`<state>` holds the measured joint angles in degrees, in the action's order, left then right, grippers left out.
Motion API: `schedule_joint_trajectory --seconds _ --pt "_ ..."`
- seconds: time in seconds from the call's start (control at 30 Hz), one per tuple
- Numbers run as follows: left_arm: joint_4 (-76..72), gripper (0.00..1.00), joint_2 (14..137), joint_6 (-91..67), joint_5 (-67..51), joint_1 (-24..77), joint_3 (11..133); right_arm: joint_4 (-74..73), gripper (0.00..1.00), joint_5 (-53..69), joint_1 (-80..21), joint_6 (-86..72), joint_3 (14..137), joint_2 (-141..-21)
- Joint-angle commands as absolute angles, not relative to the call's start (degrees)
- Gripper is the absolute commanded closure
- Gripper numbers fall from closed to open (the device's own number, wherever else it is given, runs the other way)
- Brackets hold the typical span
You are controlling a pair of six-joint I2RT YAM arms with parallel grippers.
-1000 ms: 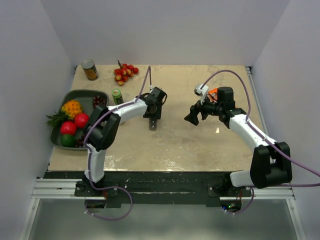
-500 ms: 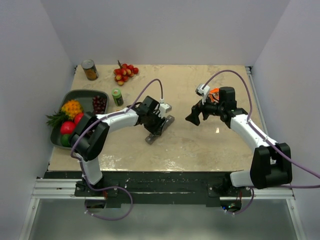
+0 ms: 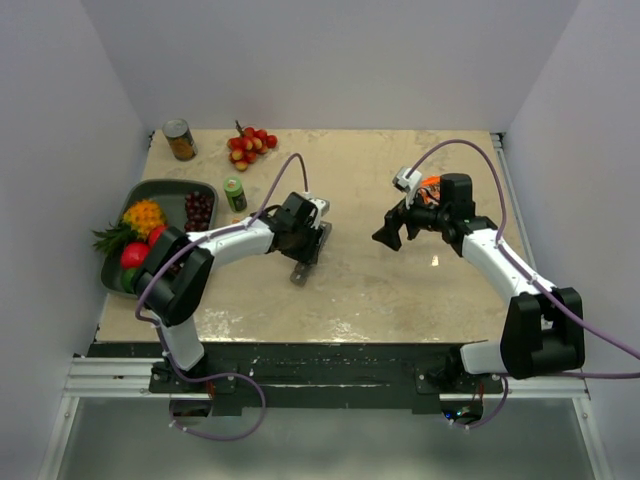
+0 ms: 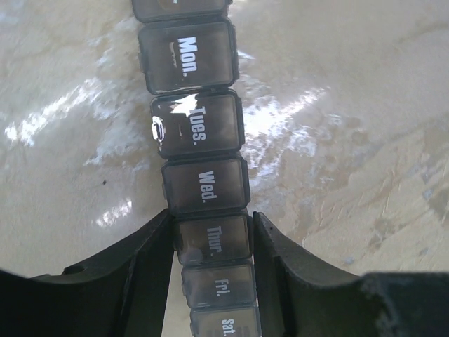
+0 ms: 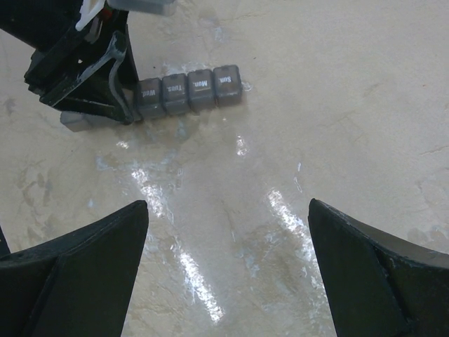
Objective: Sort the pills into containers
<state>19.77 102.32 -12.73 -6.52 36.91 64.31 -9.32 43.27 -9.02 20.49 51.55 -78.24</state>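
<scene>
The containers [image 4: 200, 133] are one dark-grey strip of lidded day compartments, lying slantwise on the table left of centre [image 3: 299, 273]. My left gripper [image 4: 212, 239] is shut on the strip, its fingers [image 4: 140, 260] pressing both sides of the "Thur." compartment. All lids in view are closed. In the right wrist view the strip [image 5: 189, 90] sticks out of the left gripper [image 5: 91, 70]. My right gripper [image 3: 390, 235] hangs open over bare table to the right, nothing between its fingers [image 5: 84, 267]. A small clear thing [image 3: 434, 261] lies by the right arm, too small to identify; the pills themselves do not show.
A dark tray [image 3: 150, 190] of fruit sits at the left edge. A green-capped bottle [image 3: 234, 193] stands beside it. A can [image 3: 180, 139] and red-yellow berries [image 3: 250, 145] lie at the back left. Something orange [image 3: 428, 183] shows behind the right wrist.
The left arm has swung out over the table with the strip, which turned from pointing toward the front to lying slantwise. The right arm has barely moved.
</scene>
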Motion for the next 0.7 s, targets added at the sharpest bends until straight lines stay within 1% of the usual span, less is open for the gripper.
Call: schedule_joint_trajectory --seconds 0.0,0.07,0.13,0.23,0.27,0.3,0.33,0.37,0.4,0.43,0.5,0.53,0.57,0.63,0.67 --pt "20.7 0.73 102.8 -31.4 4.4 38.4 64.3 -8.4 0.01 45.1 -8.5 21.3 52.1 -76.7" --pt "22.1 0.71 102.9 -39.6 8.5 39.9 65.0 -8.4 0.01 45.1 -8.5 21.2 51.9 -76.7" --pt "25.9 0.69 104.7 -46.2 9.6 40.6 67.7 -8.3 0.01 45.1 -8.6 21.2 51.9 -76.7" --pt "27.4 0.61 106.7 -47.9 6.9 41.7 69.5 -8.3 0.01 45.2 -8.4 21.2 51.9 -76.6" --pt "27.2 0.54 106.5 -47.8 6.3 42.3 69.3 -8.4 0.01 45.2 -8.3 21.2 51.9 -76.5" --pt "26.9 0.51 105.6 -47.6 6.6 42.4 68.4 -8.4 0.01 45.3 -8.2 21.2 51.9 -76.4" --pt "25.7 0.44 104.7 -46.8 6.7 42.5 67.8 -8.4 0.01 45.3 -8.1 21.2 51.9 -76.3" --pt "25.0 0.41 103.7 -46.4 7.0 42.5 67.0 -8.4 0.01 45.4 -8.0 21.2 51.9 -76.2" --pt "24.3 0.37 101.3 -45.8 7.1 42.5 65.5 -8.4 0.01 45.4 -8.0 21.3 51.8 -76.1" --pt "22.3 0.3 99.9 -44.0 7.0 42.5 64.8 -8.4 0.01 45.6 -7.8 21.3 51.8 -76.0" --pt "20.2 0.22 95.4 -42.2 6.5 42.5 62.3 -8.4 0.01 45.7 -7.6 21.3 51.7 -76.1" --pt "18.4 0.13 93.8 -40.2 6.2 42.5 61.7 -8.4 0.01 45.7 -7.6 21.4 51.7 -75.9" --pt "17.8 0.09 92.3 -39.1 5.6 42.5 61.0 -8.5 0.01 45.8 -7.6 21.4 51.8 -76.0" --pt "17.1 0.02 88.3 -35.3 5.3 42.5 59.7 -8.6 0.01 46.1 -7.2 21.6 51.6 -75.8" --pt "17.1 0.01 86.9 -33.8 5.2 42.5 59.4 -8.6 0.01 46.2 -7.1 21.7 51.6 -75.7"
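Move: The left fingers still grip the pill organizer at its Thursday lid, so its middle lies about 2 cm ahead, 1 cm right and 1 cm below them. The green can stands some 17 cm ahead and 19 cm left; the small tan jar, hidden by the arm, is about 6 cm ahead and 18 cm left. From the idle right hand the organizer lies roughly 17 cm left, 2 cm back and 12 cm below. The left hand turns the organizer about 25 degrees counter-clockwise, drawing back, then releases it, rising some 4 cm. ##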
